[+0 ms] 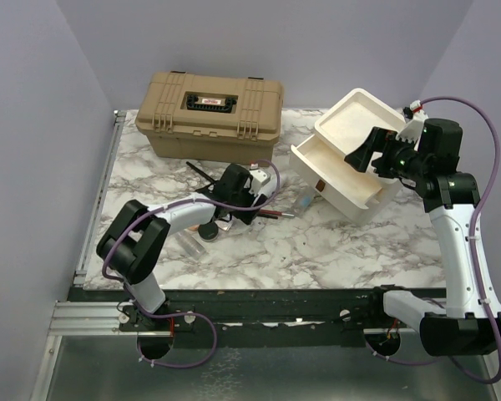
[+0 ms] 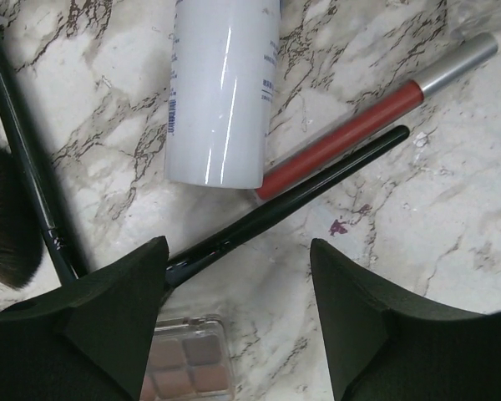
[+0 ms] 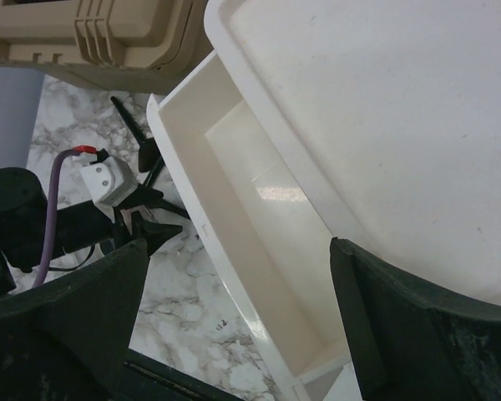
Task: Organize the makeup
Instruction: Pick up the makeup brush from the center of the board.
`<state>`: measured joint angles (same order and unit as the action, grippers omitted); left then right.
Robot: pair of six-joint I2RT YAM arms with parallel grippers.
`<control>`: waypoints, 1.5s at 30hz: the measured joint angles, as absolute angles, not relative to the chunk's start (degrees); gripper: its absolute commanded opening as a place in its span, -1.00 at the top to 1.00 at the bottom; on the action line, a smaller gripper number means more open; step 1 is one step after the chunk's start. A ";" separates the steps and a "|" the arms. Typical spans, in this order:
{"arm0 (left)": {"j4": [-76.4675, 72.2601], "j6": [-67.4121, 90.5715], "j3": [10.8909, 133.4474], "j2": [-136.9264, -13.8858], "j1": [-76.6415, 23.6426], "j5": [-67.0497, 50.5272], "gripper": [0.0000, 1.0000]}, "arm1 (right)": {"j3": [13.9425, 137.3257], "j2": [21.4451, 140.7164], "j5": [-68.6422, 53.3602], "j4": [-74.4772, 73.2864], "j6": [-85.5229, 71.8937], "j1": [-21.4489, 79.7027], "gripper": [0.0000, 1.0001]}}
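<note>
The makeup lies scattered on the marble table (image 1: 334, 251). In the left wrist view I see a pale cylindrical tube (image 2: 221, 92), a red pencil with a silver cap (image 2: 351, 129), a thin black brush handle (image 2: 317, 184), a second brush with a dark flared head (image 2: 4, 213) at the left, and a small eyeshadow palette (image 2: 188, 359). My left gripper (image 2: 238, 246) (image 1: 234, 199) hovers low over them, open, its left finger over the brush handle, gripping nothing. My right gripper (image 3: 238, 246) (image 1: 363, 154) is open above the white box's pulled-out drawer (image 3: 234, 192).
A big tan latched case (image 1: 209, 113) (image 3: 92, 33) stands at the back left. The white box with drawers (image 1: 351, 159) sits at the back right, its top tray (image 3: 384, 109) bare. A tiny light-blue piece (image 1: 305, 203) lies by the box.
</note>
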<state>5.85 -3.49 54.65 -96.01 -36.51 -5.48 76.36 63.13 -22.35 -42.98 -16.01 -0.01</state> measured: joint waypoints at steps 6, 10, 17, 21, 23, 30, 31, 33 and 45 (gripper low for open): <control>6.07 -9.08 55.02 -96.82 -36.40 -5.50 -0.40 | 76.36 63.13 -22.35 -43.05 -15.99 -0.01 -0.93; 6.15 -11.88 55.88 -98.67 -36.40 -6.15 -0.36 | 76.36 63.13 -22.35 -43.07 -15.99 -0.01 -0.93; 6.61 -13.89 56.34 -100.68 -36.40 -8.27 -0.21 | 76.36 63.13 -22.35 -43.13 -15.99 -0.01 -0.93; 6.83 -14.13 56.53 -100.97 -36.40 -9.63 0.14 | 76.36 63.16 -22.33 -43.38 -15.57 -0.01 -0.93; 6.98 -14.20 56.53 -101.06 -36.40 -10.07 0.20 | 76.36 63.16 -22.33 -43.42 -15.35 -0.01 -0.94; 7.09 -14.13 56.55 -101.16 -36.40 -11.35 0.60 | 76.36 63.31 -22.33 -43.46 -14.98 -0.01 -0.94; 7.09 -14.06 56.55 -101.16 -36.40 -11.42 0.64 | 76.36 63.33 -22.33 -43.48 -14.96 -0.01 -0.94; 7.11 -14.20 56.55 -101.16 -36.40 -11.57 0.72 | 76.36 63.33 -22.33 -43.51 -14.96 -0.01 -0.94; 10.31 -14.63 56.21 -98.10 -38.50 -14.92 0.83 | 76.36 63.33 -22.33 -43.57 -14.98 -0.01 -0.95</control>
<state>10.31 -14.63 56.21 -98.10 -38.50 -14.92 76.36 63.33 -22.33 -43.57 -14.98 -0.01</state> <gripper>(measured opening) 0.146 0.972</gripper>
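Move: The makeup brush lies just below my open left fingers, its middle about 2 cm to the right and 3 cm down, with the black handle running off to the right. The red lip pencil is level fore-and-aft, some 6 cm to the right; the white bottle stands about 7 cm ahead and 3 cm right, the clear palette 5 cm left and 2 cm back. From my right hand the brush is roughly 23 cm left and 29 cm below. I sink my left hand about 2.5 cm onto the brush, turning the wrist clockwise, then shut the fingers and pinch it near where handle meets ferrule. Keeping that grip, I draw it back some 2.5 cm and a little right, away from the white bottle, rising slightly at the end; the wrist has turned about 15 degrees in all. ##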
